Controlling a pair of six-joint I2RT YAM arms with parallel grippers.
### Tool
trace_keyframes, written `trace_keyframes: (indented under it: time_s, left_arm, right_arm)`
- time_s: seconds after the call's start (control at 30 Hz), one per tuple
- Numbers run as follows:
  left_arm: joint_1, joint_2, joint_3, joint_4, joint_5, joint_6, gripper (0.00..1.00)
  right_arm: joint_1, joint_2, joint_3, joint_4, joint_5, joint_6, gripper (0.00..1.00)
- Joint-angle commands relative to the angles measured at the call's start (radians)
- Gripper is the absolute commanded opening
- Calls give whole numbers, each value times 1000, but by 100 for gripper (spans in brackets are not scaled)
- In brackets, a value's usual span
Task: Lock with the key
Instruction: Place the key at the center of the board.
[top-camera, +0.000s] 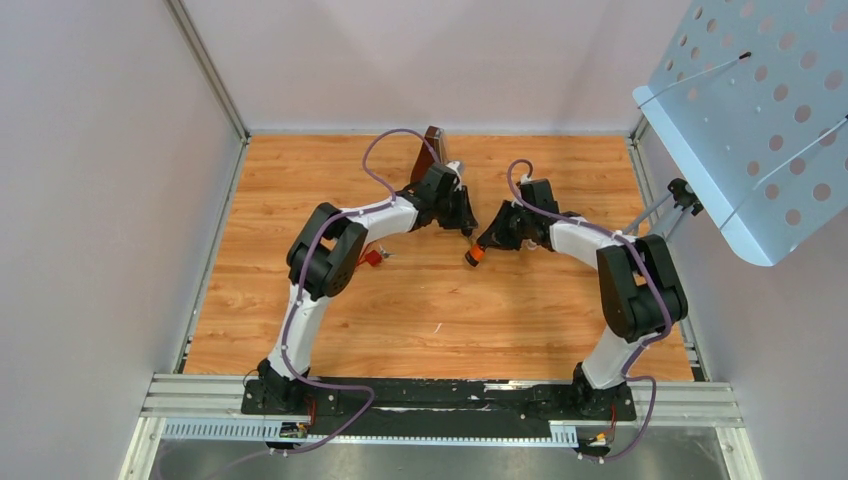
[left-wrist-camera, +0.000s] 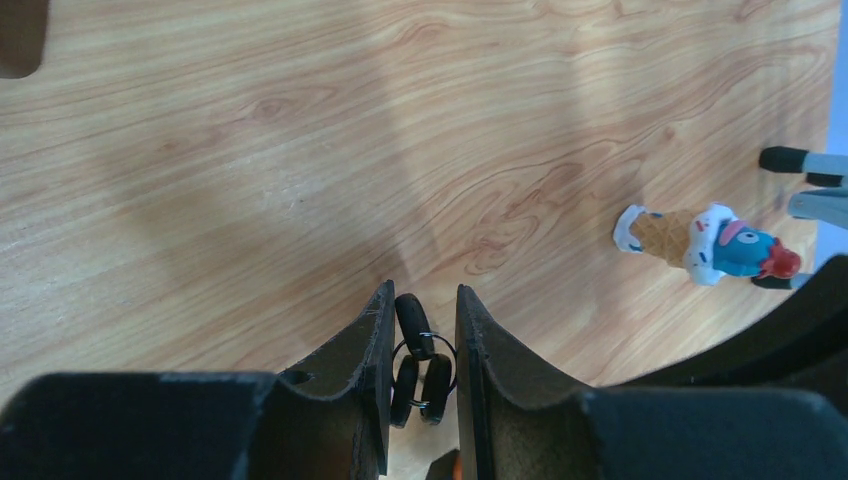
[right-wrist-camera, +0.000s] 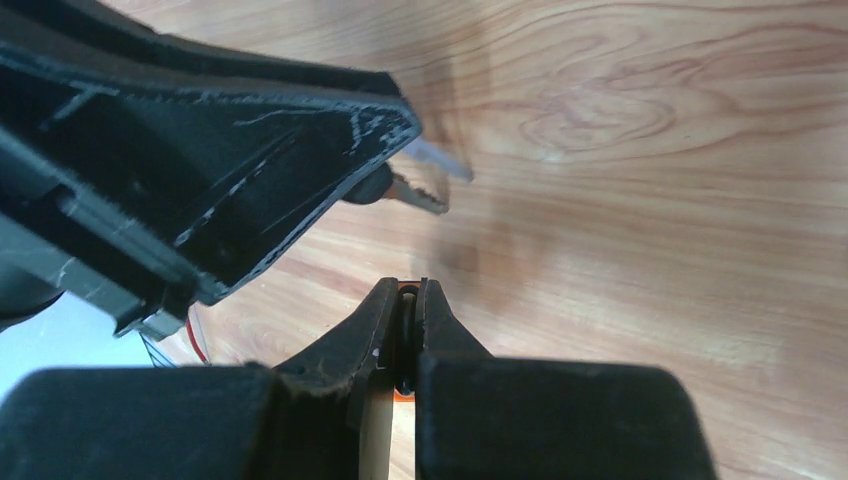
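Note:
My left gripper (top-camera: 467, 226) is at mid-table, its fingers (left-wrist-camera: 372, 340) closed on a bunch of black-headed keys (left-wrist-camera: 420, 362) on a wire ring. The key blades (right-wrist-camera: 422, 188) stick out past its finger in the right wrist view. My right gripper (top-camera: 480, 246) faces it from the right, shut on a small orange padlock (top-camera: 474, 257). Only a sliver of orange and a dark part (right-wrist-camera: 407, 300) show between its fingers. The two grippers are tip to tip, a short gap between key blades and lock.
An ice-cream-cone toy (left-wrist-camera: 705, 243) lies on the wooden table (top-camera: 300, 180) near black stand feet (left-wrist-camera: 790, 160). A brown object (top-camera: 430, 150) stands at the back. A small red item (top-camera: 373, 258) lies beside my left arm. A perforated panel (top-camera: 760, 120) overhangs the right side.

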Motion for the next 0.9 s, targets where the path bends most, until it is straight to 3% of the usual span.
trace_keyframes:
  time_s: [0.0, 0.13, 0.3, 0.4, 0.57, 0.73, 0.87]
  left_arm:
    - [-5, 24, 67, -112, -9, 90, 29]
    - [5, 20, 80, -132, -30, 107, 45]
    - [21, -10, 68, -123, -43, 114, 55]
    - [25, -40, 66, -124, -64, 136, 61]
    - [25, -143, 19, -148, -136, 172, 61]
    - [25, -326, -158, -114, -317, 177, 63]
    - [26, -473, -267, -128, -457, 200, 73]
  right_arm:
    - [-45, 31, 49, 77, -69, -5, 0]
    - [-54, 68, 65, 78, -71, -3, 4]
    - [-55, 125, 92, 84, -74, -5, 11]
    - [-55, 135, 102, 82, -41, -6, 23]
    - [-55, 129, 136, 54, 28, -7, 41]
    - [-36, 103, 156, 43, 141, -56, 69]
    - [10, 67, 169, 35, 249, -107, 84]
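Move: The left fingers hold the keys just above their spot on the board, which is about 1 cm back, 1 cm left and 3 cm below; the metronome stands roughly 11 cm ahead and 9 cm left. The padlock hangs in the right fingers, its spot about 4 cm straight below that hand. From the right hand, the keys are some 3 cm ahead and 3 cm left, the ice-cream figure 2 cm ahead and 13 cm right. Left hand releases the keys, retreating 9 cm left and up; right releases the padlock, easing 5 cm forward. ##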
